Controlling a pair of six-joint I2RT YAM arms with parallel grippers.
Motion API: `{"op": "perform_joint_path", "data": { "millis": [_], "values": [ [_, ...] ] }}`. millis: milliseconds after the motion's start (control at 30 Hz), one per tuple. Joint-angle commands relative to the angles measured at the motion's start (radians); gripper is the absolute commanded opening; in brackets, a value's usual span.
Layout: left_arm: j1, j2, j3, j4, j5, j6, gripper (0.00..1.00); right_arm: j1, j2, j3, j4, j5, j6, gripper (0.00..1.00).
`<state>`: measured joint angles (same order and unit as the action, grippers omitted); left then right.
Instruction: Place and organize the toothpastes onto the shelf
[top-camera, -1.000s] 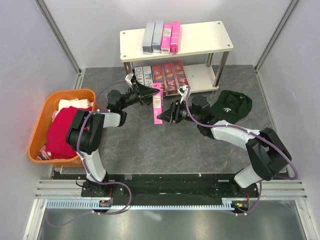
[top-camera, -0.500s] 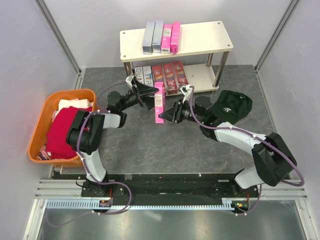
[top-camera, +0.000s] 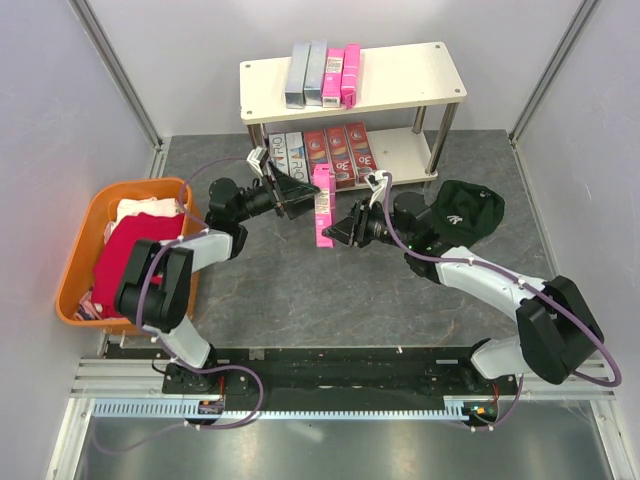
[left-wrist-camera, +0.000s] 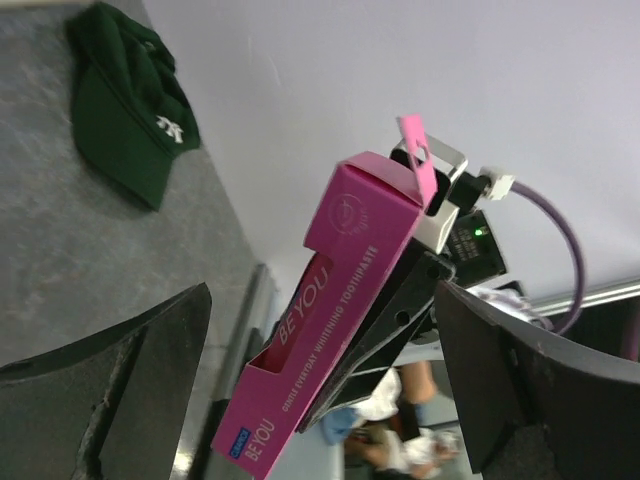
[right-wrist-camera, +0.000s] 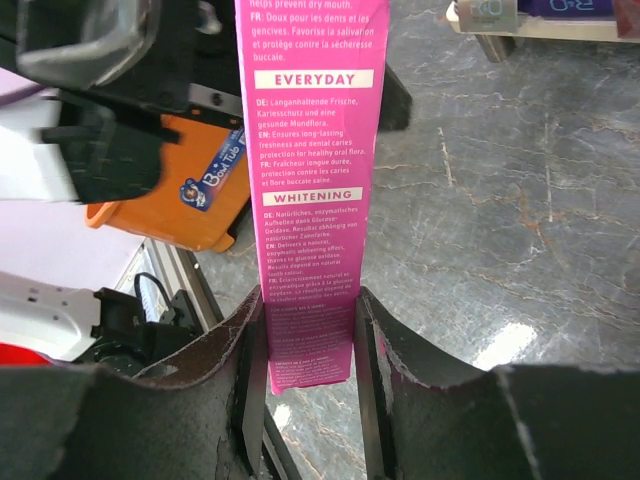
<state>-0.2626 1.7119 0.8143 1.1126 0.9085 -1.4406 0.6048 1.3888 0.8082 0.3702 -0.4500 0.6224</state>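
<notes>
A bright pink toothpaste box (top-camera: 322, 205) hangs above the floor in front of the shelf (top-camera: 420, 80), with my right gripper (top-camera: 337, 232) shut on its lower end. In the right wrist view both pads press the box (right-wrist-camera: 312, 150) at the gripper (right-wrist-camera: 310, 340). My left gripper (top-camera: 296, 191) is just left of the box, open. In its wrist view the box (left-wrist-camera: 340, 320) stands beyond the wide-spread left gripper (left-wrist-camera: 320, 290), untouched. Two silver-grey and two pink toothpastes (top-camera: 322, 73) lie on the top board. Several printed and red ones (top-camera: 325, 152) fill the lower tier.
An orange basket (top-camera: 75, 260) holding a red cloth (top-camera: 125, 255) sits at the left edge, also seen as the basket (right-wrist-camera: 170, 200) in the right wrist view. A dark green cap (top-camera: 462, 212) lies behind the right arm. Grey walls close in the sides.
My left gripper has opened and let go of the pink box. My right gripper has closed on its lower end and carried it slightly right, away from my left gripper.
</notes>
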Motion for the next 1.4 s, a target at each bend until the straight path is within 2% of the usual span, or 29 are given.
{"op": "perform_joint_path", "data": {
  "millis": [0,167,267,433,467,567,633,1033,1367],
  "values": [
    [-0.001,-0.162,0.039,-0.452,-0.092,0.450,1.00,0.000,-0.045,0.039,0.009,0.020,-0.039,0.27],
    [-0.001,-0.244,0.130,-0.880,-0.251,0.702,1.00,0.001,-0.059,0.060,-0.049,0.036,-0.070,0.28],
    [-0.001,-0.290,0.169,-1.035,-0.373,0.833,1.00,0.001,-0.066,0.066,-0.071,0.045,-0.082,0.27],
    [-0.001,-0.342,0.204,-1.223,-0.587,0.982,1.00,0.001,-0.080,0.075,-0.089,0.050,-0.092,0.27],
    [-0.001,-0.353,0.216,-1.258,-0.691,0.994,1.00,0.003,-0.083,0.081,-0.099,0.056,-0.096,0.28],
    [-0.001,-0.357,0.243,-1.361,-0.856,1.045,1.00,0.001,-0.094,0.094,-0.119,0.068,-0.112,0.27],
    [-0.001,-0.357,0.255,-1.407,-0.901,1.066,1.00,0.001,-0.097,0.105,-0.135,0.073,-0.122,0.28],
    [-0.001,-0.344,0.246,-1.399,-0.847,1.056,1.00,0.001,-0.140,0.206,-0.205,0.112,-0.184,0.28],
    [-0.001,-0.354,0.230,-1.395,-0.807,1.045,1.00,0.000,-0.137,0.452,-0.284,0.221,-0.251,0.29]
  ]
}}
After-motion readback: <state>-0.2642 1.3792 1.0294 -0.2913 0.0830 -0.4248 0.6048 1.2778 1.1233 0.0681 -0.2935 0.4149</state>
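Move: The right hand holds the pink toothpaste; its likely place, the free top-shelf strip beside the pink boxes, lies about 28 cm ahead, 6 cm right and 12 cm above. From this hand, the nearer pink box is 28 cm ahead, 3 cm right and 12 cm up; the middle red box is 30 cm ahead, 3 cm right and 15 cm below. From the left hand, the strip is roughly 22 cm ahead, 10 cm right and 8 cm up. Right hand lifts the gripped toothpaste about 12 cm towards the top shelf; open left withdraws leftward, tipping down. ##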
